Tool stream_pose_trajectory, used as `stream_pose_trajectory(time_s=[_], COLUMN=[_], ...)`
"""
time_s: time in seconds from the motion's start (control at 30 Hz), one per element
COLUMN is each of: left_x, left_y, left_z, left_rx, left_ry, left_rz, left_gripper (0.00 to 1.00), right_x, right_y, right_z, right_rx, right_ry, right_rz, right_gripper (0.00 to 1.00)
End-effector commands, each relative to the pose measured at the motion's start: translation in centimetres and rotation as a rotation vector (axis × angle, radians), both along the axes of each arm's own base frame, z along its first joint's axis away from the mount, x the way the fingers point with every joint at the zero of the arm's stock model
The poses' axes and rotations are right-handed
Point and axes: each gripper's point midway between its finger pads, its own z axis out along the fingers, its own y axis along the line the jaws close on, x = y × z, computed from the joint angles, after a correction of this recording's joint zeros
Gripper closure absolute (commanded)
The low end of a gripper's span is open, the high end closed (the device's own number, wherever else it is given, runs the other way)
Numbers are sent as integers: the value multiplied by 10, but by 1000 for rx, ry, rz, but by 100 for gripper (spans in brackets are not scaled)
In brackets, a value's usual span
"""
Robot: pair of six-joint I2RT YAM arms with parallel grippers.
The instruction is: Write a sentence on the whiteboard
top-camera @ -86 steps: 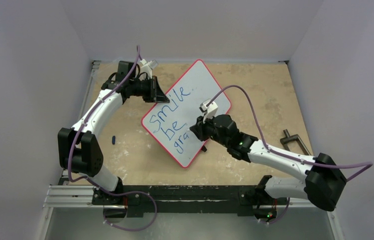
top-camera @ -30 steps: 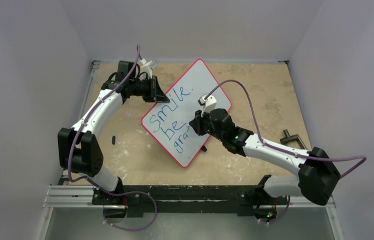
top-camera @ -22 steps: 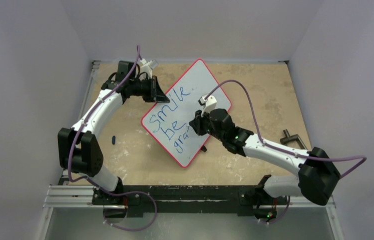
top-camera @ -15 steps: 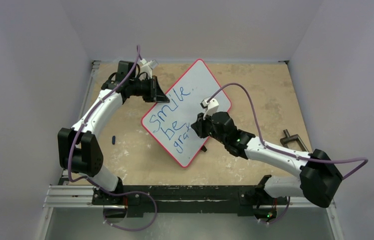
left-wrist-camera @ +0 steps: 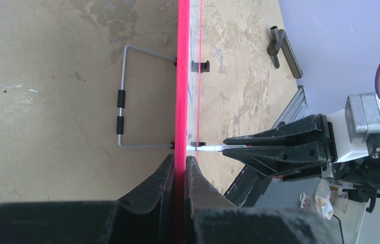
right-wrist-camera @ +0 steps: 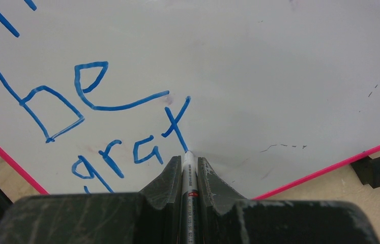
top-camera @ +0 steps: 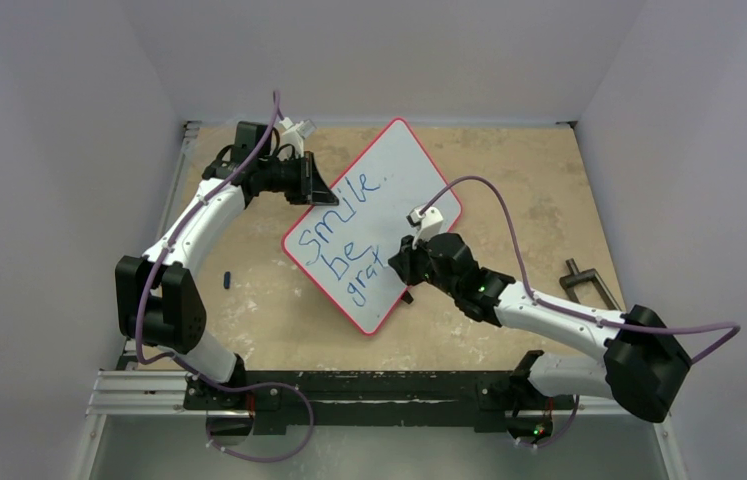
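The whiteboard (top-camera: 399, 170), white with a thin red rim, lies slanted in the middle of the table. The sentence (top-camera: 342, 243) in blue reads "smile", "be" and "grat" in three slanted lines. My left gripper (top-camera: 315, 192) is shut on the whiteboard's upper-left rim, seen edge-on in the left wrist view, where the red rim (left-wrist-camera: 182, 76) runs between the left gripper (left-wrist-camera: 180, 160) fingers. My right gripper (top-camera: 396, 263) is shut on a marker (right-wrist-camera: 190, 175). The marker's tip touches the board at the foot of the "t" (right-wrist-camera: 176, 122). The marker (left-wrist-camera: 209, 149) shows beside the board in the left wrist view.
A wire stand (left-wrist-camera: 121, 109) sticks out behind the board. A small blue cap (top-camera: 227, 279) lies on the table to the left. A metal clamp (top-camera: 589, 283) lies near the right wall. A black foot (right-wrist-camera: 371, 171) sits under the board's lower rim.
My right gripper has slid the marker down the board toward the near edge, and a "t" now stands after "gra". The left arm and the board have not moved.
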Motion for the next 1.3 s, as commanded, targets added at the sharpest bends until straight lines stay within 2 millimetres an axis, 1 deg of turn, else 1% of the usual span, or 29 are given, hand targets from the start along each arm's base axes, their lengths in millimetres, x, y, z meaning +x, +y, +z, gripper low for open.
stream_pose_trajectory(time_s=[0.0,0.2,0.33,0.6,0.73,0.9,0.97,1.07,1.27], left_x=[7,7,7,7,7,7,7,6,6], left_y=[5,5,5,6,7,7,7,7,7], left_z=[27,27,27,27,28,29,29,30,30], left_rx=[12,12,15,17,19,21,20,20,21], left_ry=[-125,-126,-127,-129,-131,-136,-137,-138,-141], left_rz=[26,25,26,29,30,32,30,30,30], left_gripper=[100,100,100,100,100,100,100,100,100], right_x=[3,11,17,25,26,23,24,27,34], right_y=[-8,-7,-2,6,6,1,-1,-4,-6], right_z=[2,11,21,35,46,70,76,79,79], right_rx=[-10,-28,-27,-20,-8,37,42,31,18], right_ry=[-11,-36,-56,-73,-83,-115,-127,-141,-149], right_rz=[-34,-46,-46,-45,-52,-62,-69,-87,-96], right_gripper=[100,100,100,100,100,100,100,100,100])
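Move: The marker, already gripped in the right hand, has its tip on the foot of the "t" in "grat", about 4 cm ahead of the right hand, 3 cm to its left and 2 cm below. From that hand, the letters "gra" sit level ahead, some 8 cm left and 3 cm below. The word "be" lies roughly 12 cm left, 1 cm ahead and 1 cm above. From the left hand on the board's edge, the foot of the "t" is around 6 cm back, 10 cm right and 10 cm below. Finish the foot of the "t" with the right hand by curling the marker tip slightly right and down, then run forward, left and up along the slanted whiteboard for some 2 cm. Now carry the marker mainly up, drifting right, away from the board, to end about 5 cm higher, fingers tight on the marker. Hold the board's edge still with the left gripper. ##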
